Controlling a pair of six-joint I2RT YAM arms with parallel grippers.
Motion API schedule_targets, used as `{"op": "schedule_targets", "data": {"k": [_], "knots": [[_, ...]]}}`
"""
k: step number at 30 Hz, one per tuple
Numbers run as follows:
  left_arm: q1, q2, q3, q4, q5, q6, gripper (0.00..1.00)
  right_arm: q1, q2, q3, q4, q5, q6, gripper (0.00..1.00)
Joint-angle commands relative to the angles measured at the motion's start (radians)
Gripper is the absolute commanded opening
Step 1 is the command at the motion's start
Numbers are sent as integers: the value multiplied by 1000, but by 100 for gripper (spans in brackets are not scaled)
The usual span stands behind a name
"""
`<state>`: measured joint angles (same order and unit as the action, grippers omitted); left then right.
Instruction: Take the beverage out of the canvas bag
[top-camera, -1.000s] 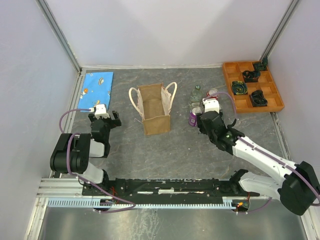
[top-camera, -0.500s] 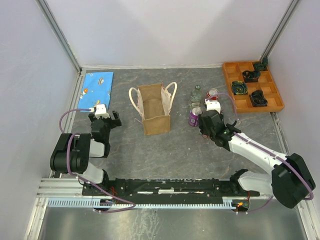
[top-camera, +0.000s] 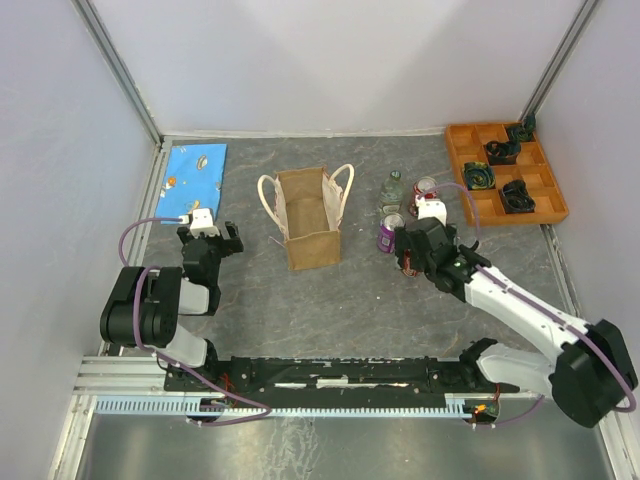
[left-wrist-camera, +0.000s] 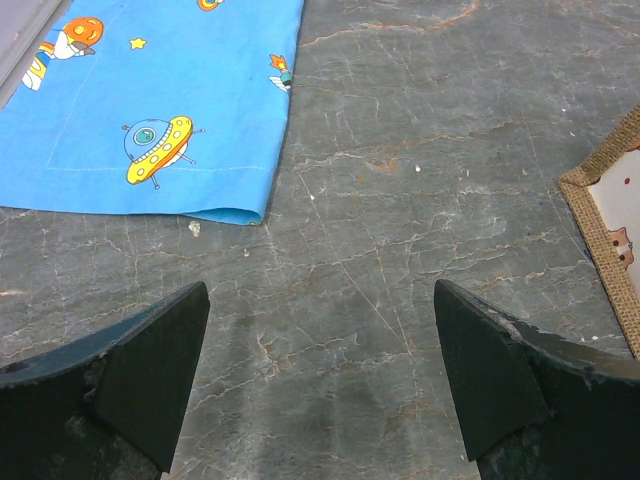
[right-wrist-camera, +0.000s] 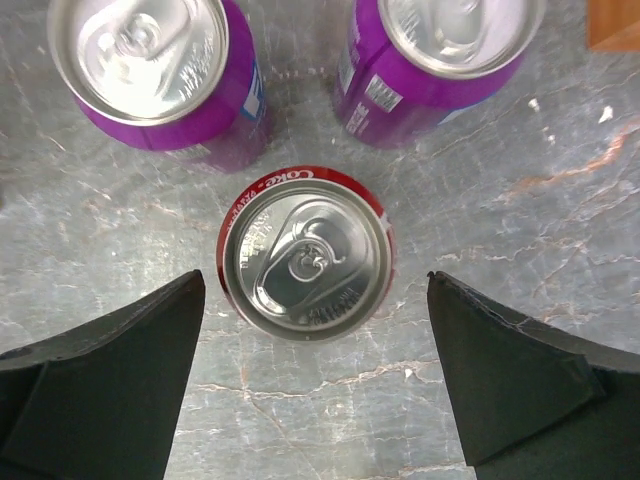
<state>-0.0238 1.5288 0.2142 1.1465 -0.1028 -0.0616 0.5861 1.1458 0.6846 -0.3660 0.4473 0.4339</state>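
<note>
The canvas bag (top-camera: 310, 228) stands upright at mid-table with its top open; only its pale lining shows inside. Its corner shows at the right edge of the left wrist view (left-wrist-camera: 612, 195). My right gripper (top-camera: 408, 258) is open to the right of the bag. In the right wrist view the gripper (right-wrist-camera: 315, 282) straddles a red Coke can (right-wrist-camera: 305, 253) that stands on the table, with neither finger touching it. Two purple cans (right-wrist-camera: 160, 75) (right-wrist-camera: 440, 50) stand just beyond. My left gripper (top-camera: 208, 240) (left-wrist-camera: 320, 300) is open and empty over bare table, left of the bag.
A blue cartoon cloth (top-camera: 195, 168) (left-wrist-camera: 150, 100) lies at the far left. A small bottle (top-camera: 392, 190) and another can (top-camera: 425, 187) stand behind the purple can (top-camera: 389, 234). An orange compartment tray (top-camera: 462, 138) with dark parts sits at the far right.
My right gripper has turned a little beside the cans. The left arm and the bag have not moved.
</note>
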Motion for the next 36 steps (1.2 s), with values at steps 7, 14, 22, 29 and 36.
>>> {"op": "schedule_targets", "data": {"k": [7, 14, 22, 29, 36], "knots": [[-4, -9, 19, 34, -16, 45, 99, -31, -177, 155, -33, 246, -111, 99], [-4, -9, 19, 34, -16, 45, 99, -236, -150, 144, 167, 327, -235, 99], [-4, -11, 19, 34, -16, 45, 99, -531, -133, -12, 510, 224, -248, 99], [-6, -9, 19, 34, -17, 46, 99, -655, -93, -130, 669, 164, -236, 99], [-6, -10, 19, 33, -20, 46, 99, -655, -61, -239, 750, 194, -226, 99]]}}
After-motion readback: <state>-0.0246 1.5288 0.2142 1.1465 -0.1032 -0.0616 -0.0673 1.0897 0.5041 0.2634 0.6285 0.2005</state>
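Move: The red can I have just set down stands upright between my open right fingers, its middle about 1 cm ahead of and 4 cm below that hand. The left purple can is some 8 cm ahead and 6 cm left of the hand, the right purple can 9 cm ahead and 4 cm right. The orange tray lies roughly 25 cm ahead and 25 cm right, lower down. From my left hand the red can is about 55 cm right and 7 cm back. With my right fingers already wide and staying so, I lift straight up off the red can about 12 cm, then swing some 23 cm to my right and a little forward, away from the cans to the open table by the near side of the orange tray. On the way the wrist turns clockwise some 40 degrees and the fingers tip up; I end by sinking about 7 cm. ##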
